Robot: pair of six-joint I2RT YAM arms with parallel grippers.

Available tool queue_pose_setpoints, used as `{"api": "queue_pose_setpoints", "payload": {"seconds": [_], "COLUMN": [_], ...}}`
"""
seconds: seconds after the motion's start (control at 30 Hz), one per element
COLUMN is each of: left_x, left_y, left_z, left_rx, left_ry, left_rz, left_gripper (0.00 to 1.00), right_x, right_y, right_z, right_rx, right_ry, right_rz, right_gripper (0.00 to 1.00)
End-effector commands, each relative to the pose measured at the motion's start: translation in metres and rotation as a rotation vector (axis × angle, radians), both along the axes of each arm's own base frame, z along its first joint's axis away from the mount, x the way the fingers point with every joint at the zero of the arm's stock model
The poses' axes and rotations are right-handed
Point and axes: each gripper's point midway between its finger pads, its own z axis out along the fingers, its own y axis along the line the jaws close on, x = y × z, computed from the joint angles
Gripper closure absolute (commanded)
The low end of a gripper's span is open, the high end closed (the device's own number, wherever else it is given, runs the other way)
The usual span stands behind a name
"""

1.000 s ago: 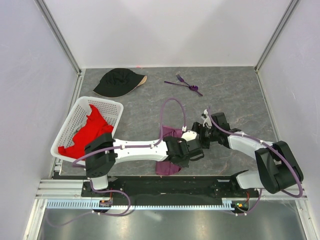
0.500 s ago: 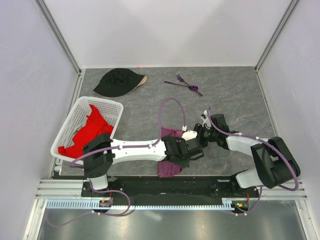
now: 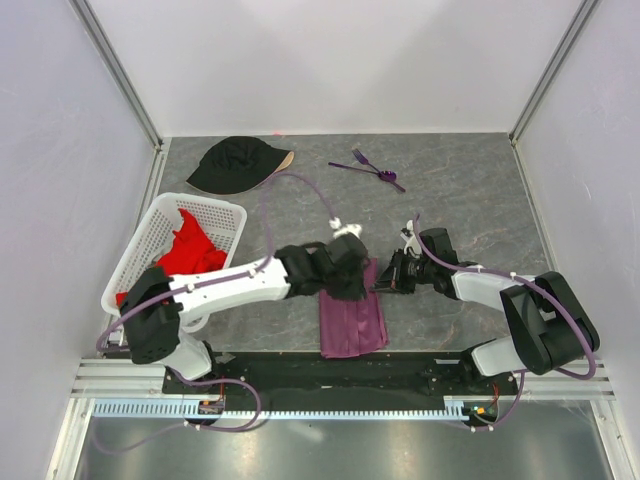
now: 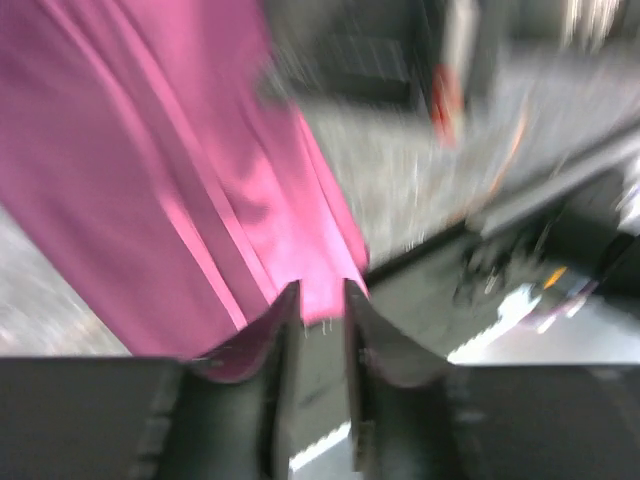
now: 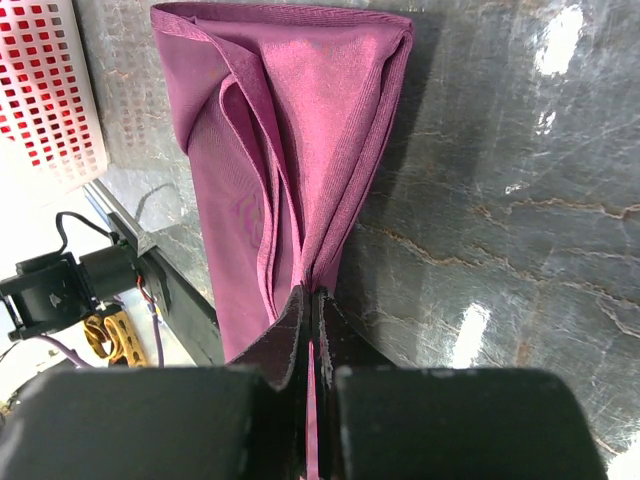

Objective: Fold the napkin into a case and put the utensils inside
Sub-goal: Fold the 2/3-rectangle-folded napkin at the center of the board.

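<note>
The plum-purple napkin (image 3: 352, 322) lies folded into a narrow strip near the table's front edge, with loose pleats showing in the right wrist view (image 5: 290, 150). My right gripper (image 3: 383, 283) (image 5: 311, 296) is shut on the napkin's right-hand edge near its far end. My left gripper (image 3: 352, 288) (image 4: 320, 295) is moving fast, well above the napkin (image 4: 150, 160), its jaws a little apart and nothing between them; that view is blurred. The purple utensils (image 3: 370, 168), a fork among them, lie together at the back of the table, far from both grippers.
A black cap (image 3: 235, 163) sits at the back left. A white lattice basket (image 3: 200, 203) holding a red cloth (image 3: 180, 252) stands along the left side. The left arm reaches across the table in front of the basket.
My left gripper let go of the napkin, opened slightly and swung up and back. My right gripper closed onto the napkin's edge. The napkin now lies flatter as a strip.
</note>
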Motion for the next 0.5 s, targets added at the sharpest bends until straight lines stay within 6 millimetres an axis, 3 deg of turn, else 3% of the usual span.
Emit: {"api": "queue_pose_setpoints", "payload": {"seconds": [0.0,0.03,0.17,0.47], "left_x": [0.05,0.064,0.09,0.094], "left_y": [0.022,0.035,0.047,0.046], "left_z": [-0.008,-0.017,-0.047,-0.092], "left_rx": [-0.064,-0.048,-0.002,0.053], "left_ry": [-0.002,0.003,0.022,0.085], "left_rz": [0.126,0.167,0.209,0.201], "left_gripper": [0.81,0.83,0.89,0.92], "right_x": [0.005,0.004,0.005,0.009], "right_y": [0.004,0.005,0.007,0.026], "right_z": [0.007,0.008,0.009,0.028], "right_rx": [0.003,0.0,-0.017,-0.037], "right_ry": [-0.038,-0.041,-0.05,-0.105], "right_rz": [0.02,0.024,0.032,0.041], "right_gripper": [1.0,1.0,1.0,1.0]}}
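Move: Ahead of the left hand, to its left and below lies the folded napkin: its middle is about 3 cm ahead, 4 cm left and 11 cm down, and the middle of its far edge some 12 cm ahead, 5 cm left. The right gripper's tips sit roughly 7 cm ahead, 1 cm right and 9 cm below the left hand. From the right hand, already pinching the napkin's right-hand fold, the napkin's middle lies about 4 cm back, 5 cm left and 2 cm down. Swinging forward and left past the right gripper, then dropping, the left hand goes about 9 cm forward, 5 cm left and 9 cm down to the napkin's centre crease near the far edge, turning some 15 degrees counter-clockwise while its fingers close almost shut; contact is unclear. The right hand keeps its pinch on the fold and eases about 1 cm left. ##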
